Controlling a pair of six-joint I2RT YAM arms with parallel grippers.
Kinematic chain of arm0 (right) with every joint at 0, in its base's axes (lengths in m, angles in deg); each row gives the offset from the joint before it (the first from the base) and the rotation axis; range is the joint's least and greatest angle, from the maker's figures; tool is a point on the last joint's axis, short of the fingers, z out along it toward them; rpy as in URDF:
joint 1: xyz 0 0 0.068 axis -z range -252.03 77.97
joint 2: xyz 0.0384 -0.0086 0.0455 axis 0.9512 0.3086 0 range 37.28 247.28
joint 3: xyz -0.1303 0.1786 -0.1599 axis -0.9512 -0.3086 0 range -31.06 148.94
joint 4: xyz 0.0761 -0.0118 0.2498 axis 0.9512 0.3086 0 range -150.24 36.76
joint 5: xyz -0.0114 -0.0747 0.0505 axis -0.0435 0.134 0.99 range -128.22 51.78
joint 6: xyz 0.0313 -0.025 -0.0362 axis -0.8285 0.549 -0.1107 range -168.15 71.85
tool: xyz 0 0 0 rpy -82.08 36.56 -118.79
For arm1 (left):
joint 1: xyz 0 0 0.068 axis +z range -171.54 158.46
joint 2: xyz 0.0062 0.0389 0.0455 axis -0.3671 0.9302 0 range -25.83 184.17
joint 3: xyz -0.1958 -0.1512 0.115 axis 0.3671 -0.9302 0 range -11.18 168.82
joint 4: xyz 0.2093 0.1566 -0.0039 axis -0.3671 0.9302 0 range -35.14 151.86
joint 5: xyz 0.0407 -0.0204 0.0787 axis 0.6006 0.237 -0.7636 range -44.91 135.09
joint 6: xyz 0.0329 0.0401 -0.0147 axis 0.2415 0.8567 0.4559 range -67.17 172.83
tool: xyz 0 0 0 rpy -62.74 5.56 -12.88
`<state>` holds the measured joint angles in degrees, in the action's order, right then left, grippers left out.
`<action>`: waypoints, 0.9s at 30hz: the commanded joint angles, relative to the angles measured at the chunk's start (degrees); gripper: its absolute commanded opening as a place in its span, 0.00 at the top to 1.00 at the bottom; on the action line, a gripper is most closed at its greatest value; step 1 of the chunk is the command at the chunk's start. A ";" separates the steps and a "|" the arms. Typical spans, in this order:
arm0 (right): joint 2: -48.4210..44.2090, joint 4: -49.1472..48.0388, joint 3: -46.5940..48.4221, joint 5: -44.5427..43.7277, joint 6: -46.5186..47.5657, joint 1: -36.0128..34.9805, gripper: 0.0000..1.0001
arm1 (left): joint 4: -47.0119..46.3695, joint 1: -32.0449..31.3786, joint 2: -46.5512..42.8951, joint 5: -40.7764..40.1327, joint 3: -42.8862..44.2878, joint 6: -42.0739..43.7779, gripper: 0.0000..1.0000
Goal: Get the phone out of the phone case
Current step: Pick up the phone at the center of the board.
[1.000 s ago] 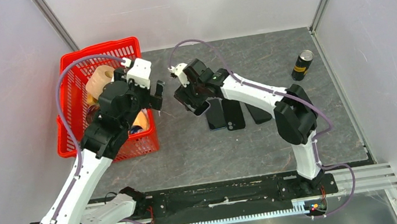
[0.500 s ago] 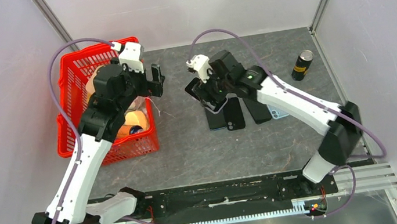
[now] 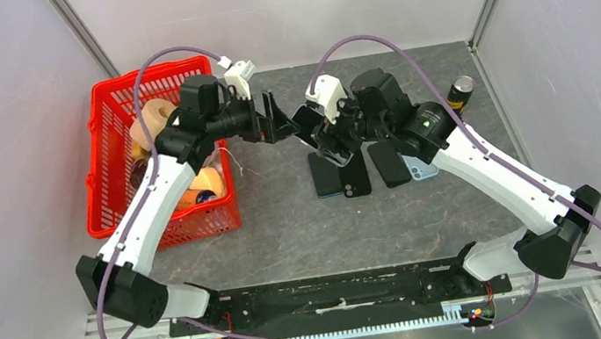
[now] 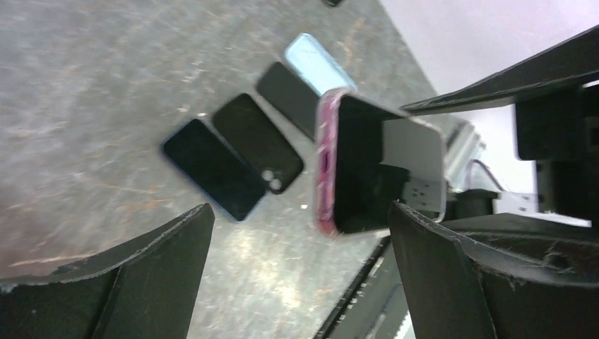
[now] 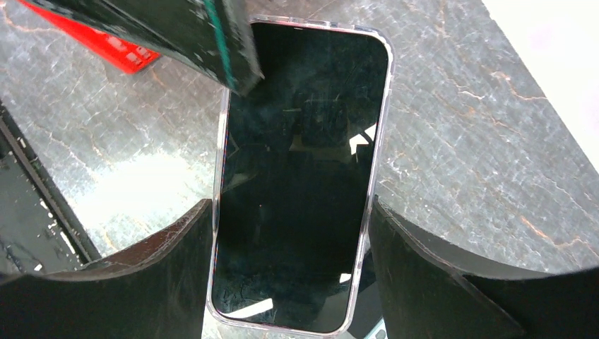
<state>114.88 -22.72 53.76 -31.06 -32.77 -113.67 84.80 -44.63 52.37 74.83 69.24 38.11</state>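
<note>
The phone (image 5: 300,183), screen dark, sits in a clear phone case (image 5: 367,212) whose edge looks pink in the left wrist view (image 4: 323,169). My right gripper (image 5: 289,212) is shut on the case's long sides and holds it above the table (image 3: 286,216). In the top view the right gripper (image 3: 326,135) is at centre back. My left gripper (image 3: 282,125) faces it from the left, open wide. In the left wrist view, the left gripper (image 4: 300,212) has the phone (image 4: 360,169) just ahead, nearer the right finger. One left finger (image 5: 176,28) overlaps the phone's top corner; contact is unclear.
Several bare phones lie side by side on the table under the held one: dark ones (image 3: 326,175) (image 3: 355,175) (image 3: 388,162) and a light blue one (image 3: 424,171). A red basket (image 3: 107,130) with items stands at the back left. A dark can (image 3: 458,98) stands at the back right.
The right arm has swung right and raised the cased phone over the row of phones. The left gripper has moved right from the basket toward the phone, staying open.
</note>
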 commanded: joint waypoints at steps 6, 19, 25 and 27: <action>-1.29 -3.41 -0.26 2.95 1.41 -0.44 1.00 | -9.57 -0.11 2.95 15.49 0.53 -9.70 0.01; -1.45 -3.75 0.60 3.23 1.32 -0.36 1.00 | -21.09 -0.45 7.67 23.98 -4.74 -21.19 0.30; -1.41 -4.16 0.48 3.29 1.24 -0.34 1.00 | -23.52 -1.14 8.88 25.07 -5.27 -23.56 0.56; -1.48 -4.46 0.19 3.14 1.31 -0.36 1.00 | -24.39 -1.19 9.21 25.53 -5.44 -24.35 0.70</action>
<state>114.99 -22.00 52.95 -28.76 -32.03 -113.96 65.17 -45.41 61.17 97.10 63.86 17.52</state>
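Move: The phone in its clear case is up in the air in the right hand's grip, its middle about 1 cm ahead and 1 cm left of that hand. From the open left hand it lies some 8 cm right, 4 cm back and 2 cm lower. Far below, about 27 cm down, a blue-edged phone lies 10 cm right and 1 cm ahead of the left hand; a black phone is 9 cm farther right, level with the left hand. Left hand reaches 6 cm right, tipping down some 20 degrees, half-closing its fingers over the held phone's port end. ##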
